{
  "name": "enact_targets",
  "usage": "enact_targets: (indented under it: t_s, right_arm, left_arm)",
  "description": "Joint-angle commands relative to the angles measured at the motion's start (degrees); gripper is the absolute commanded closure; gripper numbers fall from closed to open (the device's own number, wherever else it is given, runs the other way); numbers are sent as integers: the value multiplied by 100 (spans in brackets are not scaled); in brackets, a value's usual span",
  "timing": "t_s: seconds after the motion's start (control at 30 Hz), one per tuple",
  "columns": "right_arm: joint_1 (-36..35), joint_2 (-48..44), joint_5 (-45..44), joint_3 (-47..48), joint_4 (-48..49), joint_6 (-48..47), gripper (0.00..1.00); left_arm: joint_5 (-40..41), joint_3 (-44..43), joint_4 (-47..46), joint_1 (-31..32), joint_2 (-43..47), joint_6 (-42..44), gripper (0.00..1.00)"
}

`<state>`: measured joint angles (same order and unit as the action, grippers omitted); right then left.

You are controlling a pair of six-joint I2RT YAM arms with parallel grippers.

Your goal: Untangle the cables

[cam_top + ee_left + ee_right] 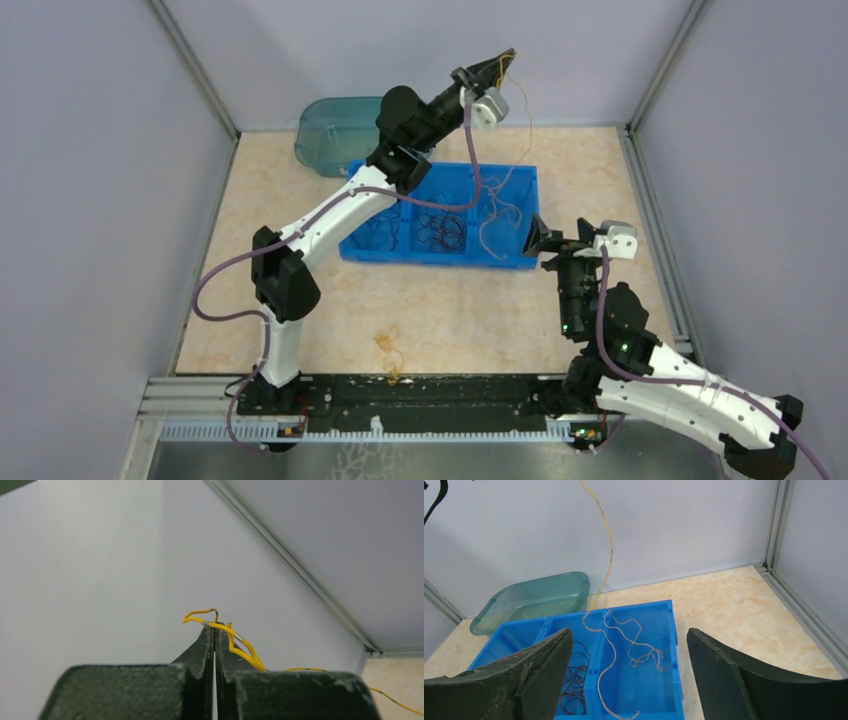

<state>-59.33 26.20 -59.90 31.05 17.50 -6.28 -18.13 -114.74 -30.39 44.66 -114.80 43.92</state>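
My left gripper is raised high over the back of the table, shut on a yellow cable that loops across its fingertips. The cable hangs down from there into the right compartment of a blue bin. In the right wrist view its lower end snakes over the bin floor beside another pale loop. Dark cables lie clumped in the left and middle compartments. My right gripper hovers open at the bin's right end, holding nothing.
A teal translucent basin stands behind the bin at the back left. A small yellow-orange cable clump lies on the table near the front edge. Grey walls with metal frame rails enclose the table on three sides.
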Motion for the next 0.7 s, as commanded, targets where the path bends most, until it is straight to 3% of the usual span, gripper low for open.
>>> enact_targets:
  t_s: [0.0,0.2,0.57,0.67]
  right_arm:
    - [88,-74,113,32,52,92,15]
    - [88,-90,121,-8,-47,241,15]
    - [88,-421,-11,4,-228,337,16]
    - [88,-462,-25,22,-238,316,16]
  left_arm:
    - [423,-455,-904,69,-206,398,100]
    - [484,-708,-722,69,-356,418,100]
    - [373,1753,604,145,628,-163,100]
    - [580,1951,1074,189,691,-479,100]
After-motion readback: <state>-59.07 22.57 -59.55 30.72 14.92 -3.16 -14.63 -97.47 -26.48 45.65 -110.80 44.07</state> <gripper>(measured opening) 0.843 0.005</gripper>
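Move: Some 7 cm ahead of the raised left hand, 6 cm to its right and nearly 50 cm below lies the middle of the blue bin's right compartment, where the held yellow cable already trails. The middle compartment with dark cables is about 9 cm left and 7 cm ahead; the green tub sits roughly 28 cm ahead and 28 cm left. From the right hand, the right compartment is about 25 cm ahead, 4 cm left and 29 cm lower. Lowering the yellow cable towards the right compartment of the blue bin: the left hand first rises about 4 cm with its fingertips tilting up, then turns back and drops ever faster, some 16 cm from the top. The fingertips dip again as it sinks, ending roughly 15 degrees lower than at the start, and the shut fingers keep their pinch on the cable. ##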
